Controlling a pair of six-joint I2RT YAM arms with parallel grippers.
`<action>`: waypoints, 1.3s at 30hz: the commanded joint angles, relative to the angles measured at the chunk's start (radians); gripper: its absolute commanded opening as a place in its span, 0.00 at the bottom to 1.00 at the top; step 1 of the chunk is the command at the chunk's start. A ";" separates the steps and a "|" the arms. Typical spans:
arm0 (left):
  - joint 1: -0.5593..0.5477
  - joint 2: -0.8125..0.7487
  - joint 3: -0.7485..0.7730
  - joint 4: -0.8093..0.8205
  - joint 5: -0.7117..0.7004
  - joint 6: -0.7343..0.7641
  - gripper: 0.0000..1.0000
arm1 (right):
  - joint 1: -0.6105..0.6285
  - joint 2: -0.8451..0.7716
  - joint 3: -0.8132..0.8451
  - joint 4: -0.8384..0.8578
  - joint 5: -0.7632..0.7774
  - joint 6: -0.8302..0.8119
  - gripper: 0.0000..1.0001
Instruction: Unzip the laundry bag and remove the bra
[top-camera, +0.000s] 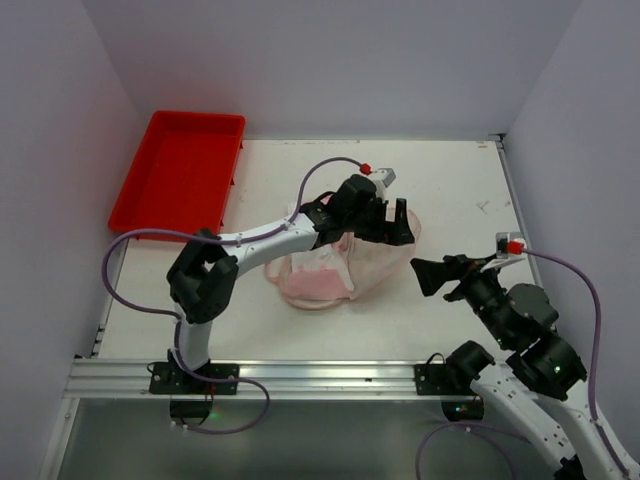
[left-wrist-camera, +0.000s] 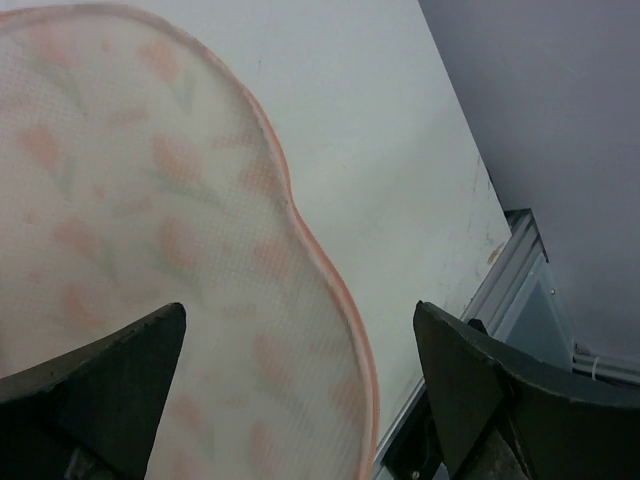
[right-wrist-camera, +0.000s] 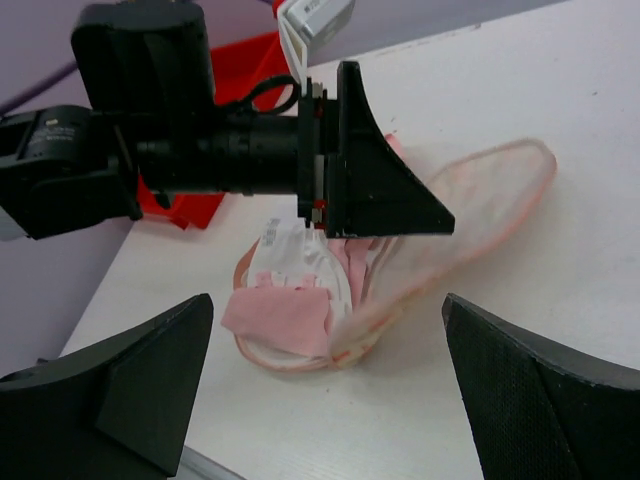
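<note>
The laundry bag (top-camera: 385, 262) lies open in the middle of the table, its printed cream flap (right-wrist-camera: 470, 215) tilted up and blurred. The pale pink bra (top-camera: 318, 283) sits in the open lower half, with a folded pink band (right-wrist-camera: 280, 318) and white labels showing. My left gripper (top-camera: 392, 225) hovers over the flap, jaws wide open with nothing between them. In the left wrist view the flap (left-wrist-camera: 150, 200) and its pink edge run between the spread fingers of the left gripper (left-wrist-camera: 300, 390). My right gripper (top-camera: 425, 275) stands open just right of the bag, and it (right-wrist-camera: 325, 390) faces the bag's mouth.
A red tray (top-camera: 180, 170) sits at the back left corner. The left arm (right-wrist-camera: 150, 150) reaches across above the bag. A metal rail (top-camera: 300, 378) runs along the table's near edge, and grey walls close in the sides.
</note>
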 joint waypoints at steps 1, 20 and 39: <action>-0.008 0.000 0.080 0.031 -0.032 0.008 1.00 | 0.002 -0.061 0.034 -0.027 0.120 -0.021 0.99; 0.286 -0.386 -0.328 -0.076 -0.184 0.031 0.90 | 0.000 0.261 0.014 0.164 -0.044 -0.035 0.99; 0.322 -0.370 -0.451 -0.112 -0.094 0.079 0.49 | 0.000 0.598 -0.014 0.347 -0.197 0.039 0.99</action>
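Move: The bra lies in the opened laundry bag, some 17 cm to the left hand's left, about level with it front to back and 14 cm below. The bag's lifted flap leans right under that hand, roughly 2 cm to its left and 9 cm below; the bag's lower half, beneath the bra, is about 18 cm to its left and 2 cm nearer. From the right hand the bra is some 13 cm ahead, 21 cm left and well below. Having already released the flap, the left hand swings about 20 cm left to over the bra, bowing some 7 cm forward on the way, then draws back and sinks about 8 cm from the top of its arc towards the bra, turning some 20 degrees counter-clockwise, tipping its fingers steeper and closing them to half open. The right hand first eases a few centimetres right and up, then reverses to come left, down and forward, roughly 10 cm each way, over the flap towards the bra, nose tipping down and fingers still wide open. ##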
